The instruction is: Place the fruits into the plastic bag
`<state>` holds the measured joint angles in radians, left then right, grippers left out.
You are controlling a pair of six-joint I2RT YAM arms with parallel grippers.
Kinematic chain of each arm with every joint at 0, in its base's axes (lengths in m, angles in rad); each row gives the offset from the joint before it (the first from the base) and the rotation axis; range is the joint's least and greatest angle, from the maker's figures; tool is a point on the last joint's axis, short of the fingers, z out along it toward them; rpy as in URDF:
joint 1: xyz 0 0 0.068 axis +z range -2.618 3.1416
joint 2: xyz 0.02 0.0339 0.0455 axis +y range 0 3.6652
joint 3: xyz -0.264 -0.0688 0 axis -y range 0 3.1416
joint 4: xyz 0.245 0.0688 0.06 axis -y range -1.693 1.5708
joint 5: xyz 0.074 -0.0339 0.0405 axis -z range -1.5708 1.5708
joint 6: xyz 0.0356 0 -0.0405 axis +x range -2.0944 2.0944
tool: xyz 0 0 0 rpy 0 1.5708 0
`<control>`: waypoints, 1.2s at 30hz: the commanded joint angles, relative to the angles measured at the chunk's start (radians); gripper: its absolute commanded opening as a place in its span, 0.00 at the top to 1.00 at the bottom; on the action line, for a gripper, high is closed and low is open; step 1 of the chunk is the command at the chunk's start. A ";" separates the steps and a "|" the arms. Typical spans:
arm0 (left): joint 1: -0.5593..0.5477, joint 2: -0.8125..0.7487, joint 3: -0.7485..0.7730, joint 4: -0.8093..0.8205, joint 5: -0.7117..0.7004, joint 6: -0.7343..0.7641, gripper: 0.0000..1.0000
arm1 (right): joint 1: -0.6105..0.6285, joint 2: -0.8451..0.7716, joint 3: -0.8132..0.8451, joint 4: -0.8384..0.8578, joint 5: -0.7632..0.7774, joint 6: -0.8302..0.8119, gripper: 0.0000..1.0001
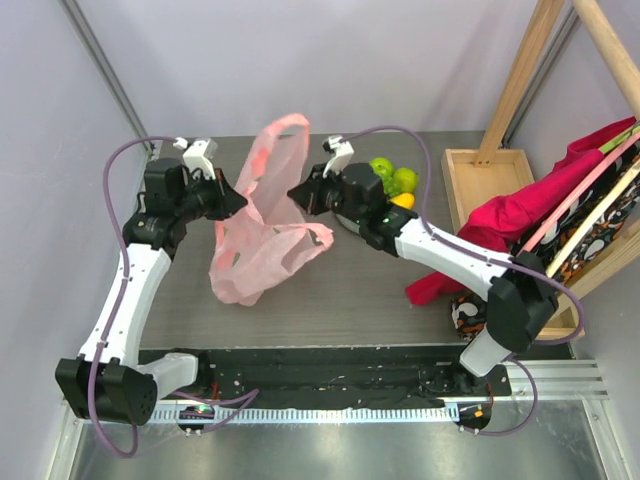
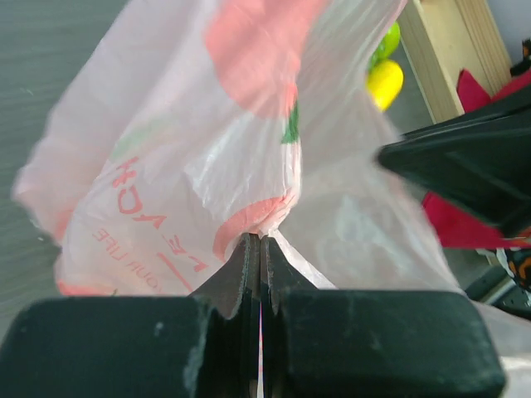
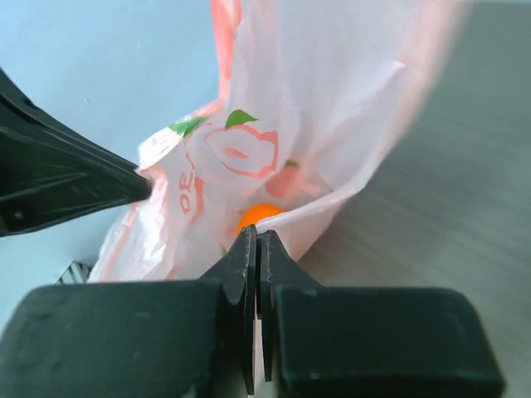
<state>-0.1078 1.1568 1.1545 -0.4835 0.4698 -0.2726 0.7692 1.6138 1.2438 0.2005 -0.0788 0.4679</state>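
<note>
The pink translucent plastic bag hangs between my two grippers above the grey table. My left gripper is shut on the bag's left rim, seen in the left wrist view with the bag beyond it. My right gripper is shut on the bag's right rim, seen in the right wrist view. An orange fruit shows inside the bag. Green fruits and a yellow fruit lie behind my right wrist; the yellow one also shows in the left wrist view.
A shallow wooden box stands at the back right. A red cloth hangs from a wooden rack on the right and drapes onto the table. Patterned dark fabric lies below it.
</note>
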 commanded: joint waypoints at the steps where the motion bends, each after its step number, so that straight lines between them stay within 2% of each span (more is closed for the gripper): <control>1: 0.025 -0.048 0.062 0.014 -0.078 0.013 1.00 | -0.005 -0.072 0.089 -0.105 0.056 -0.110 0.99; 7: 0.040 -0.060 0.044 0.019 -0.128 0.004 1.00 | -0.007 -0.103 0.112 -0.131 0.111 -0.146 0.99; 13: 0.040 -0.089 0.007 -0.009 -0.256 0.048 1.00 | -0.007 -0.072 0.075 -0.148 0.123 -0.124 0.99; 18: 0.040 -0.094 -0.039 0.016 -0.208 0.050 1.00 | -0.008 -0.063 0.080 -0.164 0.120 -0.120 0.98; 21: 0.040 -0.091 -0.039 0.011 -0.226 0.050 1.00 | -0.008 -0.077 0.086 -0.170 0.117 -0.129 0.86; 22: 0.040 -0.088 -0.039 0.008 -0.232 0.050 1.00 | -0.008 -0.083 0.086 -0.171 0.117 -0.129 0.74; 24: 0.040 -0.083 -0.042 0.003 -0.240 0.047 1.00 | -0.008 -0.103 0.083 -0.176 0.123 -0.138 0.60; 25: 0.040 -0.080 -0.041 0.002 -0.250 0.046 1.00 | -0.008 -0.112 0.072 -0.176 0.126 -0.140 0.47; 28: 0.045 -0.068 -0.039 -0.009 -0.276 0.038 1.00 | -0.008 -0.159 0.040 -0.176 0.136 -0.147 0.28; 31: 0.063 -0.060 -0.038 -0.012 -0.266 0.024 1.00 | -0.008 -0.225 -0.012 -0.179 0.160 -0.152 0.21; 36: 0.083 -0.049 -0.036 -0.013 -0.240 0.010 1.00 | -0.019 -0.356 -0.101 -0.177 0.227 -0.150 0.16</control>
<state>-0.0418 1.1023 1.1118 -0.4934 0.2203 -0.2543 0.7620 1.3808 1.1824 -0.0113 0.0761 0.3302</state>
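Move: Both hands already pinch the bag's rim, about 25 cm over the table. Its hanging body lies some 5 cm to the left hand's right, 1 cm back and 10 cm down; from the right hand it is about 6 cm left, 3 cm back and 10 cm down. The orange inside lies roughly 5 cm ahead, 9 cm left and 18 cm below the right hand. The fruit plate is 15 cm right of that hand, 4 cm ahead and 24 cm down. Both hands finish hoisting the bag and draw its rim apart: the left, still shut on it, goes some 6 cm left, first up a little and then down, turning about 15 degrees counter-clockwise, while the right rises about 5 cm, shifts 3 cm right and sinks back most of that height. The right fingers then open wide, let go of the rim and pull away rightward and slightly back, about 4 cm more, as the left keeps its pinch. ##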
